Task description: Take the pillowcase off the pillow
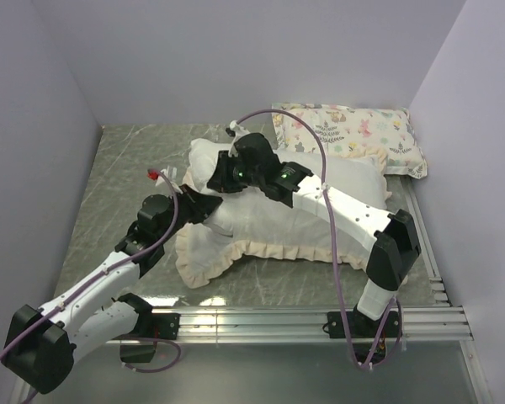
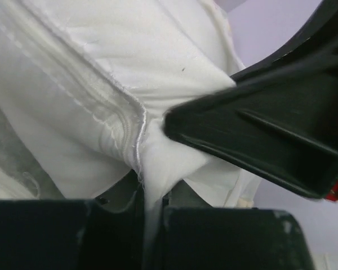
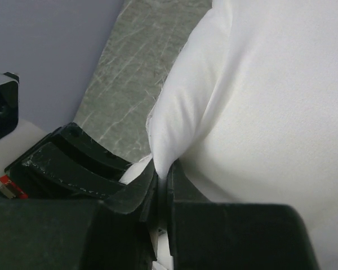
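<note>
The pillowcase (image 1: 269,223) lies mid-table, turned white side out, with its cream ruffled border (image 1: 227,254) along the near edge. The white pillow (image 1: 204,158) sticks out of it at the far left. My left gripper (image 1: 202,206) is shut on a seamed fold of the pillowcase (image 2: 101,84); the fabric runs down between its jaws (image 2: 152,197). My right gripper (image 1: 217,178) is shut on a pinched corner of the smooth pillow (image 3: 259,95), seen between its jaws (image 3: 162,177). The two grippers sit close together; a right finger (image 2: 270,135) fills the left wrist view.
A small animal-print pillow (image 1: 353,135) lies at the back right against the wall. The grey marbled table (image 1: 126,168) is walled on three sides. An aluminium rail (image 1: 303,324) runs along the near edge by the arm bases.
</note>
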Motion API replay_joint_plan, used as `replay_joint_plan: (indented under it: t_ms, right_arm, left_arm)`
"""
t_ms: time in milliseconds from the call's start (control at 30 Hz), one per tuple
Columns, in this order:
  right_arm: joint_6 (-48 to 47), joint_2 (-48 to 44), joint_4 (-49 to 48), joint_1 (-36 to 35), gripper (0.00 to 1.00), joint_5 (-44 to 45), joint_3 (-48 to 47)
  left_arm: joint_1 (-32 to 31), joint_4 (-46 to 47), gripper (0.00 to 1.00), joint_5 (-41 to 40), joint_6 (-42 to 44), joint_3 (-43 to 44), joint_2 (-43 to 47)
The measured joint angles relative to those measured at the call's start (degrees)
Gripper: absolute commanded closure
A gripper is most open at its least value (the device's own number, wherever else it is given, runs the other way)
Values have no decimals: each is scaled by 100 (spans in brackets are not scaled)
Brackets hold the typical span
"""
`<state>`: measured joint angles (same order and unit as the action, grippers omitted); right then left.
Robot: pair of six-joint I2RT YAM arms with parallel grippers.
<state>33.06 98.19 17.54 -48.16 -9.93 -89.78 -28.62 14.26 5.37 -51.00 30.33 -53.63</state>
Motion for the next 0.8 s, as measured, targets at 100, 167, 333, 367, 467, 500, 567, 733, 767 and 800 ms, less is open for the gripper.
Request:
replay_joint_plan:
  t_ms: [100, 167, 333, 367, 467, 500, 567, 733, 767, 800]
  right_arm:
    - [-83, -83, 31, -52, 35, 170, 0]
    - [-166, -291, 114, -114, 29, 291, 0]
    - [-374, -1696, 313, -273, 18, 970, 468]
    - [-411, -2076, 345, -280, 17, 1145, 662]
    - [-461, -3038, 409, -258, 16, 1816, 1325]
    - [-466, -3239, 437, -251, 15, 2050, 1596]
    - [-470, -3543, 516, -214, 15, 2417, 2061]
    - [-553, -3322, 780, 31, 16, 2848, 3021]
    - [-570, -3163, 859, 76, 24, 2894, 3123]
    - [-597, -3014, 925, 96, 30, 2940, 3178]
  left_arm:
    - [-17, -280, 100, -310, -85, -4, 20]
    - [11, -566, 100, -608, -146, -24, 37]
    - [13, -916, 100, -1047, -332, -181, 306]
    - [9, -962, 100, -1091, -367, -195, 367]
    - [-2, -1078, 100, -1154, -422, -199, 529]
    - [-4, -1130, 100, -1172, -426, -199, 599]
    - [-11, -1237, 99, -1193, -426, -199, 702]
    - [-13, -1482, 100, -1220, -417, -142, 826]
    - [-13, -1515, 100, -1220, -417, -120, 828]
    - [-13, -1567, 99, -1217, -415, -92, 828]
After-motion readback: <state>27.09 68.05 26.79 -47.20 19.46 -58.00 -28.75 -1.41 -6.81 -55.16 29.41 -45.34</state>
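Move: My right hand, shut on the far side of the bunched white pillow end, will go for the middle of the inside-out pillowcase, about 19 cm to its right, 5 back and 9 lower. The case's near ruffle is some 14 cm right and 18 back, and the patterned pillow about 42 right and 17 ahead. For my left hand, already pinching the pillow end, that spot is roughly 17 cm right, 5 back and 5 lower. I open my right hand and let go of the pillow end, then arc over the white cloth: up about 10 cm, across some 19 cm to the right and slightly back, then down steeply towards the middle of the case, fingers wide, turning clockwise and tipping downward. My left hand keeps its pinch, drawing the pillow end roughly 5 cm left and a little down while swinging slightly counter-clockwise. ##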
